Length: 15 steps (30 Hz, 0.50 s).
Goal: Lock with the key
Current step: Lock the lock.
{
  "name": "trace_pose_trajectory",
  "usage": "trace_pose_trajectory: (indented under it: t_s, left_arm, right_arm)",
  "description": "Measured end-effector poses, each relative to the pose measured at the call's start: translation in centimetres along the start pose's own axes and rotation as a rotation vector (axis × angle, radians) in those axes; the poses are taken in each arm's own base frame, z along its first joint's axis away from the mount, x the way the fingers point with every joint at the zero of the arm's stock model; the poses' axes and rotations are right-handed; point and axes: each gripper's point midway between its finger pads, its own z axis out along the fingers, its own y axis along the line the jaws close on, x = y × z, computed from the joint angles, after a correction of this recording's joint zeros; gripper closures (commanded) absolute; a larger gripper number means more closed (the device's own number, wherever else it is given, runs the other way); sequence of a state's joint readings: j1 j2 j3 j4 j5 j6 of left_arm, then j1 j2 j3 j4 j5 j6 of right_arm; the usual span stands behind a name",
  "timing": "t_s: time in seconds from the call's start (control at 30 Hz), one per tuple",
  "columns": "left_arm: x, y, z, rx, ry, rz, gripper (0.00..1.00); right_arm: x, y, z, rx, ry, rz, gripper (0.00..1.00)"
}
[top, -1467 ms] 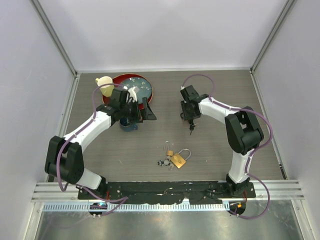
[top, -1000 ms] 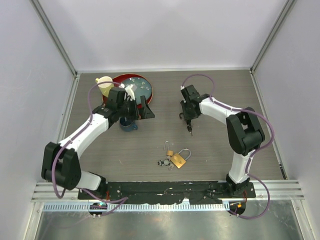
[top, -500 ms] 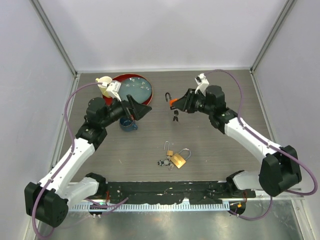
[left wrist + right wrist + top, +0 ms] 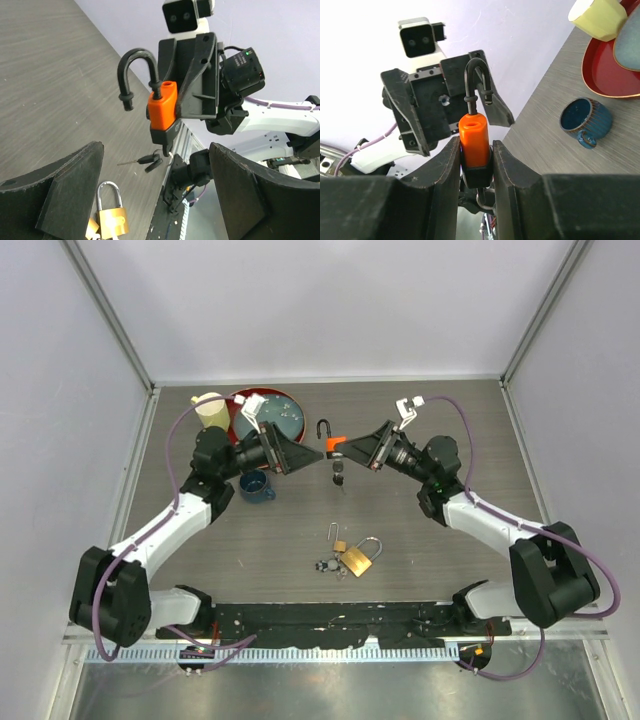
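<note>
An orange padlock (image 4: 337,445) with a black shackle (image 4: 135,65) swung open hangs in the air above the table's middle. My right gripper (image 4: 365,448) is shut on its body (image 4: 474,140), one finger (image 4: 447,165) on each side. A bunch of keys (image 4: 147,160) dangles from the lock's underside (image 4: 338,476). My left gripper (image 4: 290,455) faces the lock from the left, open, with nothing between its fingers (image 4: 75,170). In the left wrist view the lock (image 4: 162,105) sits just beyond that gripper (image 4: 156,146).
A brass padlock (image 4: 356,558) with small keys lies on the table near the front. A blue cup (image 4: 255,487) stands under the left arm. Behind it are a red plate (image 4: 292,406) and a yellow cup (image 4: 210,408).
The right arm has lifted the orange padlock and carried it left toward the middle. The left arm has swung right, its open gripper now facing the lock.
</note>
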<state>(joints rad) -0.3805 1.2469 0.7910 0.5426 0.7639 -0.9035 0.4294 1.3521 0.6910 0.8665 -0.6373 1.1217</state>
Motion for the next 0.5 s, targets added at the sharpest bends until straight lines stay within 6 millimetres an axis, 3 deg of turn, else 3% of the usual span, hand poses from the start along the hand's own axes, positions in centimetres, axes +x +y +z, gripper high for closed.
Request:
trace_pose_trajectory:
  t_s: [0.23, 0.5]
  left_arm:
    - [1.8, -0.9, 1.4, 0.051, 0.063, -0.017, 0.17]
    - [3.2, -3.3, 3.8, 0.132, 0.119, 0.013, 0.37]
  right_arm:
    - [-0.5, 1.9, -0.6, -0.021, -0.019, -0.027, 0.99]
    - [-1.0, 3.4, -1.1, -0.034, -0.039, -0.062, 0.99]
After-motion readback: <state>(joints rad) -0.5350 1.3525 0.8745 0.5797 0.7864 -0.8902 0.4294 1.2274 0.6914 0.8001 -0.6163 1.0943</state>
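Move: The orange lock, shackle open, is already pinched in the right hand. The key under its black bottom is some 7 cm to the left hand's right, about 1 cm back and nearly level, and 2 cm left of and 3 cm below the right hand. The lock's body sits about 4 cm above the key; the blue mug is roughly 25 cm below the left hand, 7 cm ahead and 13 cm left. The left hand reaches about 5 cm to the right and some 3 cm back towards the key under the orange lock, dipping slightly before coming level again, turning about 10 degrees clockwise and drawing its wide-open fingers part-way in. Meanwhile the right hand keeps its pinch on the lock and lifts it about 3 cm, easing 1 to 2 cm back, so that the key comes up in front of the left fingertips, with no grip on it yet. ##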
